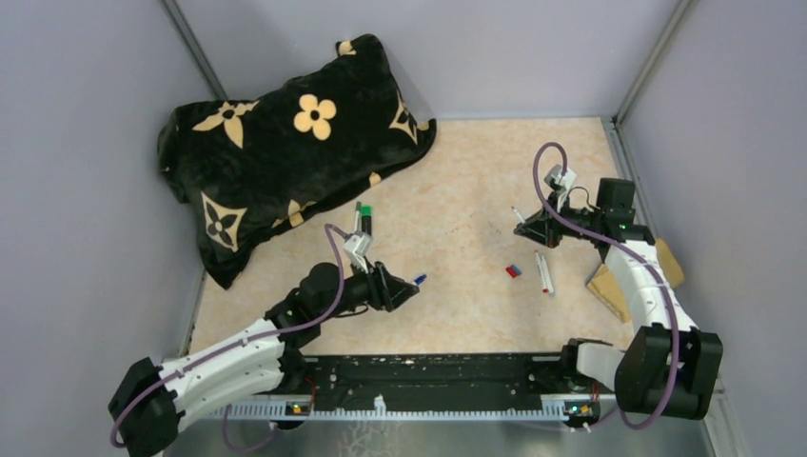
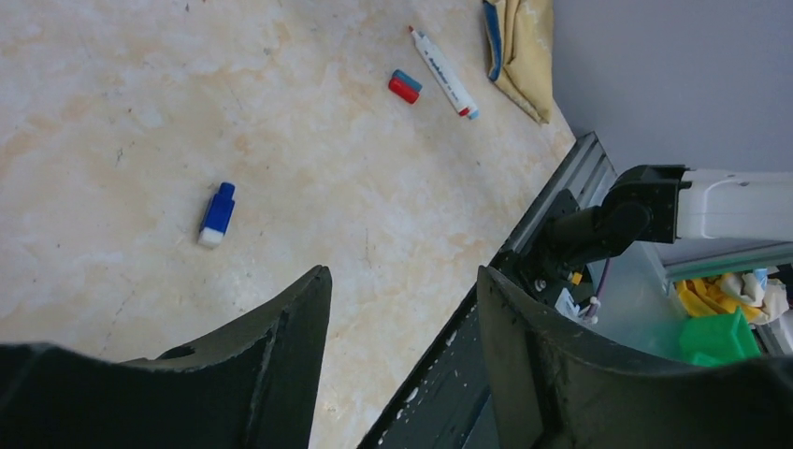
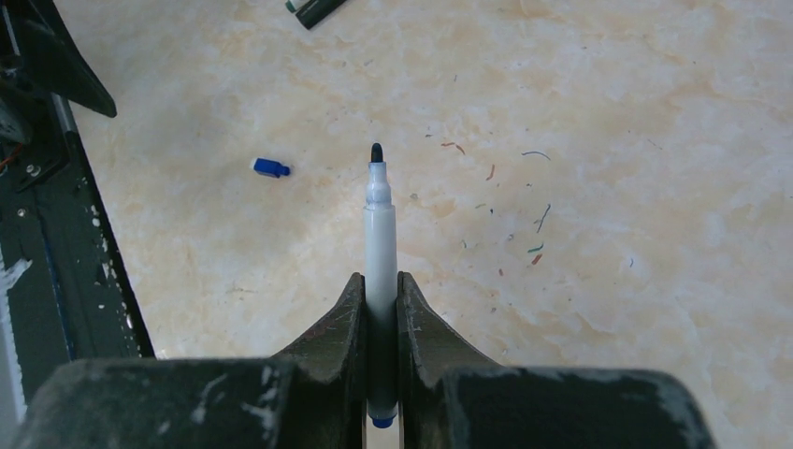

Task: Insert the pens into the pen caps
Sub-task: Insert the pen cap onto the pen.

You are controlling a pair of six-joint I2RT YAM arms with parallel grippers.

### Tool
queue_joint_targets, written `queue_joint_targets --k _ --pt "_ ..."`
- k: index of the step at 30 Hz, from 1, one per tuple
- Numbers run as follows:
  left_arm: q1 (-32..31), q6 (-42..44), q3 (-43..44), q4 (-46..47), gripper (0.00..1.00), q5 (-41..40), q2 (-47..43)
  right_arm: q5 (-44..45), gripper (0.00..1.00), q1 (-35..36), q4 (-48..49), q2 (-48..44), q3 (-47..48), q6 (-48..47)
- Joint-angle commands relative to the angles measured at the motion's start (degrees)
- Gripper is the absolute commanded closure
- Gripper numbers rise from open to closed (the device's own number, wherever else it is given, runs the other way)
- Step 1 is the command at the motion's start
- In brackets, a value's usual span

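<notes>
My left gripper (image 1: 407,288) (image 2: 402,276) hangs open over the table's near edge with nothing between its jaws. A blue pen cap (image 2: 217,213) (image 1: 420,280) (image 3: 270,167) lies flat on the table ahead of it and to its left, apart from the fingers. My right gripper (image 1: 529,228) (image 3: 380,281) is shut on a white pen (image 3: 380,234) (image 1: 517,213) with a blue rear end and a bare dark tip. A red cap (image 2: 405,86) (image 1: 513,270) lies beside a white pen with a red tip (image 2: 442,71) (image 1: 543,271). A black pen with a green end (image 1: 363,217) (image 3: 313,9) lies near the pillow.
A black pillow with tan flowers (image 1: 285,143) fills the far left. A tan folded cloth lies at the right edge under the right arm. A black rail (image 1: 428,376) runs along the near edge. Grey walls close in the table.
</notes>
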Motion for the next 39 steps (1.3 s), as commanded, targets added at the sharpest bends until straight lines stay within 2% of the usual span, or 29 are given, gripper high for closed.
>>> queue_joint_targets --k 1,3,7,12,17,25,30,33,39 --pt "0.21 -7.03 -2.97 3.37 0.42 0.69 1.59 1.52 1.0 0.11 1.27 -1.2 0.17 -1.39" --pt "0.21 -7.7 -3.27 3.07 0.56 0.02 3.83 2.37 1.0 0.1 1.34 -1.56 -0.07 -1.49" --pt "0.23 -7.52 -2.08 1.79 0.76 -1.83 10.51 2.87 1.0 0.11 1.27 -1.48 -0.12 -1.6" --pt "0.26 -7.36 -0.51 4.93 0.88 -2.38 20.99 2.88 1.0 0.1 1.1 -0.64 -0.16 -1.88" --pt "0.36 -6.14 1.72 9.18 0.92 -2.77 30.11 2.63 1.0 0.11 1.1 -0.07 -0.21 -1.86" --pt "1.27 -5.98 5.86 11.65 0.96 -3.0 39.57 2.35 1.0 0.11 0.79 0.53 0.04 -2.02" --pt "2.08 -6.38 7.25 8.15 1.0 -6.11 41.35 2.31 1.0 0.11 0.57 0.18 0.05 -2.05" --pt "2.94 -5.7 7.45 6.27 1.0 -10.57 41.0 2.21 1.0 0.09 0.5 0.16 0.14 -2.14" --pt "6.71 -2.97 9.14 6.18 1.0 -9.17 42.24 2.03 1.0 0.11 0.31 0.08 0.23 -2.26"
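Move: The blue cap lies about 8 cm ahead of the left hand, 3 cm to its right and 15 cm below. From the cap, the green marker lies some 14 cm to the left and 15 cm farther out; the red cap is roughly 24 cm to its right and 2 cm farther out. From the right hand, which still holds the uncapped pen, the blue cap is some 25 cm left, 4 cm back and 17 cm below. Down first, the left hand sinks about 14 cm to just above the table while its half-open fingers close almost fully and tip some 25 degrees steeper. Then it runs level, forward about 6 cm, veering slightly right and back left, bringing the shut fingertips against the white end of the blue cap to nudge that end round. ##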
